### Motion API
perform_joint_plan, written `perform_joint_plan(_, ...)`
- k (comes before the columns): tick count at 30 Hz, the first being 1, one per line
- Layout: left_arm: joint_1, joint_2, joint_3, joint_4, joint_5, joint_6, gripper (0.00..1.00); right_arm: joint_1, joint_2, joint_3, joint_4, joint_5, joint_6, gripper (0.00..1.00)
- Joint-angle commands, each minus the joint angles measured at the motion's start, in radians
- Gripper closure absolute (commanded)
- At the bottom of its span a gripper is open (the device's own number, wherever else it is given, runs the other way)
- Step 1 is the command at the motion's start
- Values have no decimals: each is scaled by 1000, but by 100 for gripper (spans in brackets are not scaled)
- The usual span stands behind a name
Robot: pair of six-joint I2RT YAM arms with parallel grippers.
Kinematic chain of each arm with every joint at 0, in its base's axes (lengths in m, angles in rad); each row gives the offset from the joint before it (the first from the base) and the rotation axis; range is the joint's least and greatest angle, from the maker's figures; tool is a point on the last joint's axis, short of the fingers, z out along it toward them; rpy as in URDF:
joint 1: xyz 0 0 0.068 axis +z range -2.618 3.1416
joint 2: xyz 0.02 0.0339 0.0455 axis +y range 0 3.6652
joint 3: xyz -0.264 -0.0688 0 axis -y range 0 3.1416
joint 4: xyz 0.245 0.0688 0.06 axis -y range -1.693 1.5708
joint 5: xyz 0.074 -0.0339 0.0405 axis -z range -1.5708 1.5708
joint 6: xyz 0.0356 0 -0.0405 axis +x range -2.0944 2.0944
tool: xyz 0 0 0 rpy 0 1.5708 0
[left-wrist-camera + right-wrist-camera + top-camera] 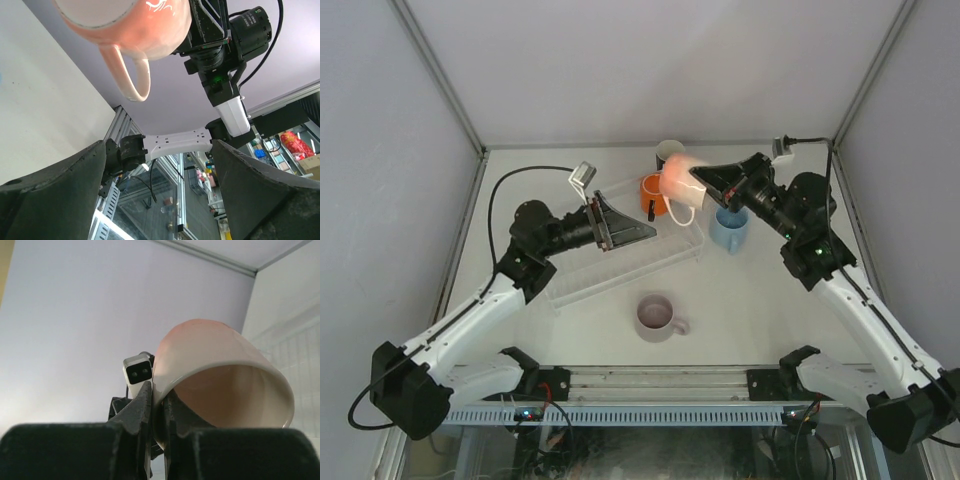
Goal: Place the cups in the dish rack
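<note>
My right gripper (700, 181) is shut on the rim of the peach-pink mug (680, 180) and holds it in the air, tilted, above the right end of the clear dish rack (580, 275). In the right wrist view the fingers (145, 400) pinch the mug's wall (220, 355). The orange mug (651, 195) sits in the rack's far right end. My left gripper (648, 233) is open and empty over the rack, pointing at the held mug (135, 25). The black mug (669, 152) stands behind the rack, the light blue mug (729, 229) to its right, and the lilac-pink mug (656, 317) in front.
White walls enclose the table on the left, back and right. The right arm's wrist and gripper are in the upper right part of the left wrist view. The arm bases and an aluminium rail (650, 385) line the near edge.
</note>
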Motion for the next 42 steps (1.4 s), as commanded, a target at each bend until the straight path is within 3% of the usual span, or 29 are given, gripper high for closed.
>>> perform_joint_plan(1, -7, 17, 69, 79, 20, 0, 9, 48, 32, 35, 287, -11, 95, 100)
perform_joint_plan(15, -7, 64, 142, 166, 2, -77, 7, 174, 153, 34, 458, 10, 128, 100)
perform_joint_plan(22, -6, 57, 141, 210, 0, -114, 15, 207, 190, 24, 520, 34, 107, 100)
perform_joint_plan(34, 58, -49, 56, 253, -142, -98, 32, 230, 138, -12, 443, 86, 57, 100)
perform_joint_plan(42, 69, -19, 75, 256, -111, -114, 42, 240, 149, -13, 420, 81, 61, 100)
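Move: My right fingers hold the pink cup by its rim, its body about 5 cm to their left. My open left gripper waits some 9 cm left of the right hand, 7 cm back and 5 cm lower. From the left hand the pink cup is roughly 6 cm ahead, 5 cm right and 5 cm up. Far below the right hand, about 36 cm down, are the orange cup, 16 cm ahead and 8 cm left, and the blue cup, 9 cm ahead and 9 cm right. I carry the pink cup about 8 cm left with my right hand, base leading, towards my left gripper, then lift it some 3 cm, turning slightly counter-clockwise and keeping the rim pinched. My left hand rises about 5 cm and edges forward to meet the handle, then shifts slightly left as its fingers partly close around the handle without shutting. ##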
